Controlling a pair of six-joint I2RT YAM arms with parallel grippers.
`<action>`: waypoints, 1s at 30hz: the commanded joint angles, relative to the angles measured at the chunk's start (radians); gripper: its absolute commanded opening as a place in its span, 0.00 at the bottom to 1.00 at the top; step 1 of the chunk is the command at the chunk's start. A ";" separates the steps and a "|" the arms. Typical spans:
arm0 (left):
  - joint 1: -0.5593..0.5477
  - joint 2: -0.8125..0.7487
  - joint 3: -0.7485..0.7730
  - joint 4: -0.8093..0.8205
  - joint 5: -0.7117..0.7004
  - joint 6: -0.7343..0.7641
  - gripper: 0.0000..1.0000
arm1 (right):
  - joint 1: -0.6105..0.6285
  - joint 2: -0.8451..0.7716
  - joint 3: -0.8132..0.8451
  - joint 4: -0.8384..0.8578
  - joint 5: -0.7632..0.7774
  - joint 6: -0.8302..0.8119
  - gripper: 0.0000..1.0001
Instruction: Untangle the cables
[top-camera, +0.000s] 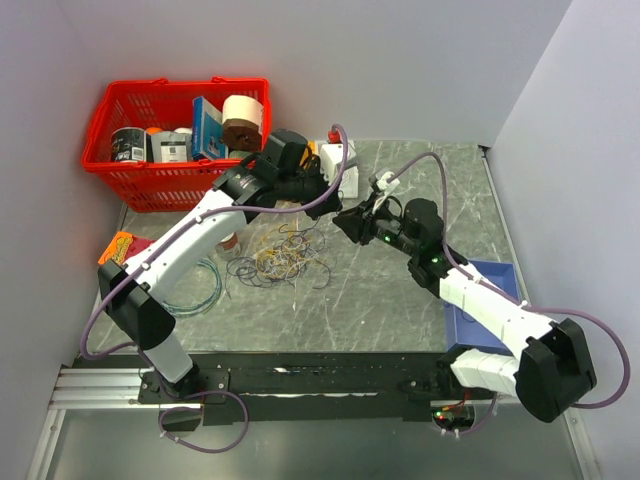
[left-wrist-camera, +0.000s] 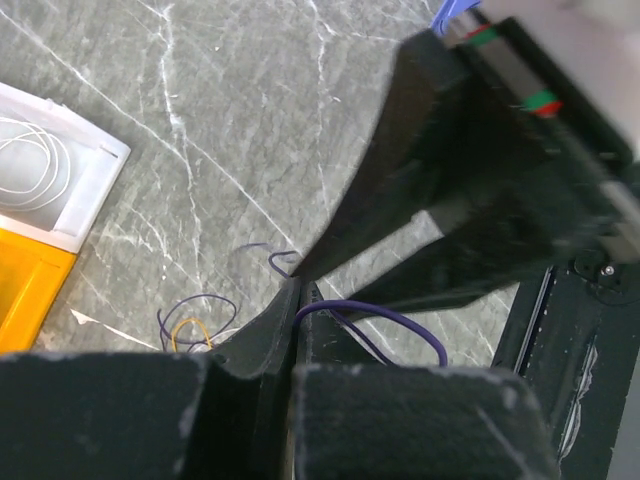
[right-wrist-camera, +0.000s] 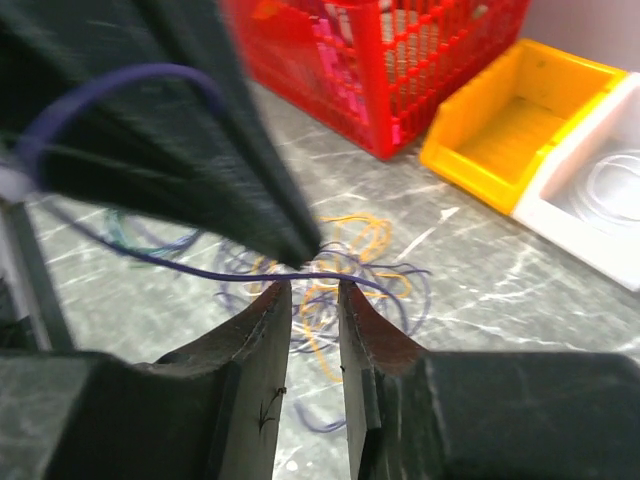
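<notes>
The cables (top-camera: 280, 260) lie in a loose heap of dark purple, yellow-orange and pale wires on the grey table. The heap also shows in the right wrist view (right-wrist-camera: 350, 265). My left gripper (top-camera: 328, 203) hangs above the table to the right of the heap, shut (left-wrist-camera: 297, 290) on one purple cable (left-wrist-camera: 400, 320) that loops out between its fingers. My right gripper (top-camera: 345, 220) meets it tip to tip. Its fingers stand apart (right-wrist-camera: 313, 290), and the purple cable (right-wrist-camera: 190, 268) runs across their tips without being pinched.
A red basket (top-camera: 175, 140) with several items stands at the back left. Yellow (right-wrist-camera: 520, 120) and white (right-wrist-camera: 600, 200) bins sit beside it. A teal coil (top-camera: 200, 290) and an orange packet (top-camera: 120, 245) lie left. A blue bin (top-camera: 480, 300) sits right.
</notes>
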 joint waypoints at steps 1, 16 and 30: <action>-0.002 0.002 0.003 0.030 0.035 -0.022 0.01 | -0.003 0.008 -0.022 0.089 0.110 -0.025 0.33; -0.002 0.002 -0.009 0.039 -0.003 -0.011 0.01 | -0.002 -0.114 -0.149 -0.027 -0.006 -0.172 0.62; 0.000 -0.006 -0.001 0.033 -0.011 -0.006 0.01 | -0.045 0.010 -0.074 0.014 -0.002 -0.140 0.98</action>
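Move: A purple strand from the cable in my left fingers crosses right at my right fingertips, about 1 cm ahead and 1 cm left of the hand point and level with it. The tangle lies some 9 cm ahead, 14 cm left and 25 cm below; the white bin is roughly 34 cm straight ahead, also 24 cm down. From my left hand the strand is about 2 cm back, 1 cm right and 3 cm lower. I keep my left hand still, its shut fingers still pinching the purple cable. My right hand edges 2 cm forward while sinking, then draws back about 5 cm and farther down, swings forward again, and ends some 5 cm lower and 3 cm to the right. Its fingers spread from one-third to fully open to clear the strand. ##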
